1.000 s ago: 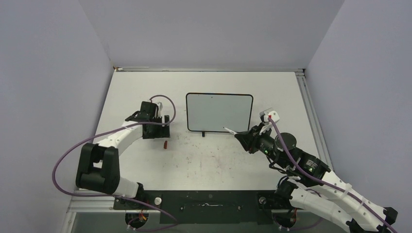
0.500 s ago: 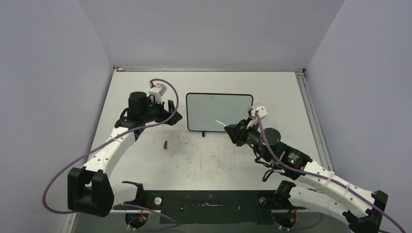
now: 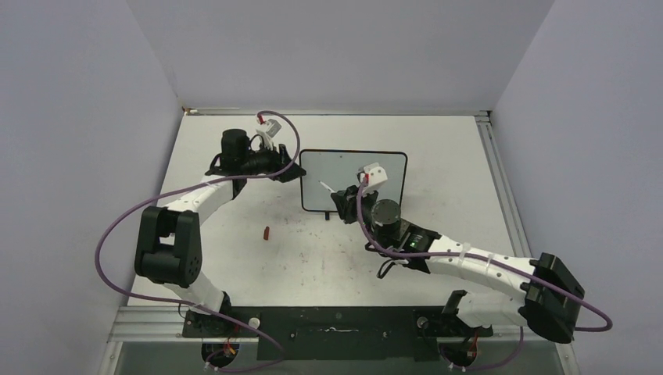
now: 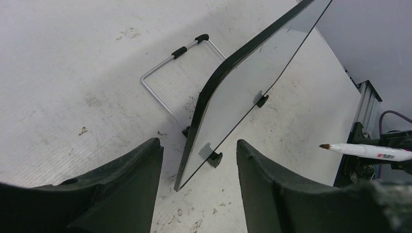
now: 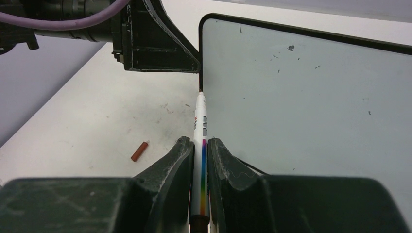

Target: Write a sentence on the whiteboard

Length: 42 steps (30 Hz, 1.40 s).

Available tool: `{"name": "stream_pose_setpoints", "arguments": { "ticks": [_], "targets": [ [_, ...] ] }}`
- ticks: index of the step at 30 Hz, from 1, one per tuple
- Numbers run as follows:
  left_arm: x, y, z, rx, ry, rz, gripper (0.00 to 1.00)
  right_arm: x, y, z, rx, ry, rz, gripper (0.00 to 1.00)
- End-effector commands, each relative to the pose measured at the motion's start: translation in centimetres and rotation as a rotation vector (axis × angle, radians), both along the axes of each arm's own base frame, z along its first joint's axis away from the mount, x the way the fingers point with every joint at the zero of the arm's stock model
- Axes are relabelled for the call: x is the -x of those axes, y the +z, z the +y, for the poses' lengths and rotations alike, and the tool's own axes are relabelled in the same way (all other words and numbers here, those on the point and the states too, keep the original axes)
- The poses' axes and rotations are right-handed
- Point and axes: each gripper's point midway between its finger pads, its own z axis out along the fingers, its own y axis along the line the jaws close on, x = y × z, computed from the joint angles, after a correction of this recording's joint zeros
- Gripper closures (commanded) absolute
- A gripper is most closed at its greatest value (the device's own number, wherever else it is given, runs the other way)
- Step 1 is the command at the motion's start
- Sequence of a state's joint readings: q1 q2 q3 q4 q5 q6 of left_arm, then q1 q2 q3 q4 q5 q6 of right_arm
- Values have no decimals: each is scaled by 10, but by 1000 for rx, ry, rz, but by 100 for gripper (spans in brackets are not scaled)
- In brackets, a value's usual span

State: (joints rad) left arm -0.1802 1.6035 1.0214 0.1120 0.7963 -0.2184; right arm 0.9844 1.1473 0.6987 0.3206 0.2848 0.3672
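Observation:
The whiteboard [image 3: 367, 178] stands upright at the back middle of the table, propped on a wire stand [image 4: 167, 68]. Its face [image 5: 311, 97] carries only a few dark specks; the sentence is not in view. My left gripper [image 3: 292, 169] is open and straddles the board's left edge [image 4: 187, 170], with a gap on both sides. My right gripper [image 5: 197, 143] is shut on a white marker [image 5: 199, 116] with a rainbow stripe. The marker's tip is at the board's left edge, close to the left gripper's fingers [image 5: 160, 48]. In the left wrist view the marker [image 4: 374, 152] comes in from the right.
A small red cap [image 3: 266, 232] lies on the table left of and in front of the board, also seen in the right wrist view [image 5: 139, 151]. The tabletop [image 3: 328, 258] is stained. Grey walls close in the left, back and right sides.
My left gripper swung from near the red cap up to the board's left edge and narrowed. My right arm carried the marker leftward across the board's front to its left edge.

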Motion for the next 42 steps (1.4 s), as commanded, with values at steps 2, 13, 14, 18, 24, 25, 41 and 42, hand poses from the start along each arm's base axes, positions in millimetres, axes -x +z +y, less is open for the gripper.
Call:
{"name": "stream_pose_setpoints", "arguments": {
  "ticks": [2, 13, 14, 18, 24, 25, 41, 42],
  "targets": [
    [-8, 22, -10, 84, -65, -78, 50, -28, 34, 16, -92, -42, -115, 95],
    [-10, 11, -9, 67, -64, -52, 68, -53, 33, 26, -91, -84, -189, 95],
    [-10, 10, -10, 67, -65, -51, 69, -54, 34, 26, -90, -87, -195, 95],
    [-11, 8, -9, 64, -62, -45, 74, -59, 31, 27, -81, -101, -204, 95],
    [-12, 6, -9, 58, -58, -44, 82, -65, 30, 27, -75, -122, -219, 95],
    [-12, 6, -9, 58, -59, -45, 83, -66, 29, 27, -73, -125, -220, 95],
    [-13, -1, -6, 26, -52, -54, 100, -74, 22, 26, -60, -162, -232, 95],
    [-13, -2, -6, 24, -52, -55, 100, -75, 21, 26, -57, -164, -230, 95]
  ]
}}
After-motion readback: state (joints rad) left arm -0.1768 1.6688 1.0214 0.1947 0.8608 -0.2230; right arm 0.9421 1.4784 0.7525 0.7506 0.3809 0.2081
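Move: The left hand, open, sits at the whiteboard's left edge, which lies about 1 cm to its right and 1 cm below; the red cap lies some 12 cm back, 11 cm left and 16 cm below it. From the right hand, holding the marker, the board's upper left part is roughly 14 cm ahead, 6 cm left and 3 cm lower; the board's left edge is about 13 cm ahead, 9 cm left and 7 cm lower. Forward and somewhat left, about 7 cm in all, the right hand carries the marker towards the board's upper left part, dipping some 3 cm early and climbing most of it back, slowing as it tips the pen about 10 degrees upward; its grip holds. Meanwhile the left hand eases right and down about a centimetre, shuts its fingers and pinches the board's left edge. Pen contact can't be made out. ##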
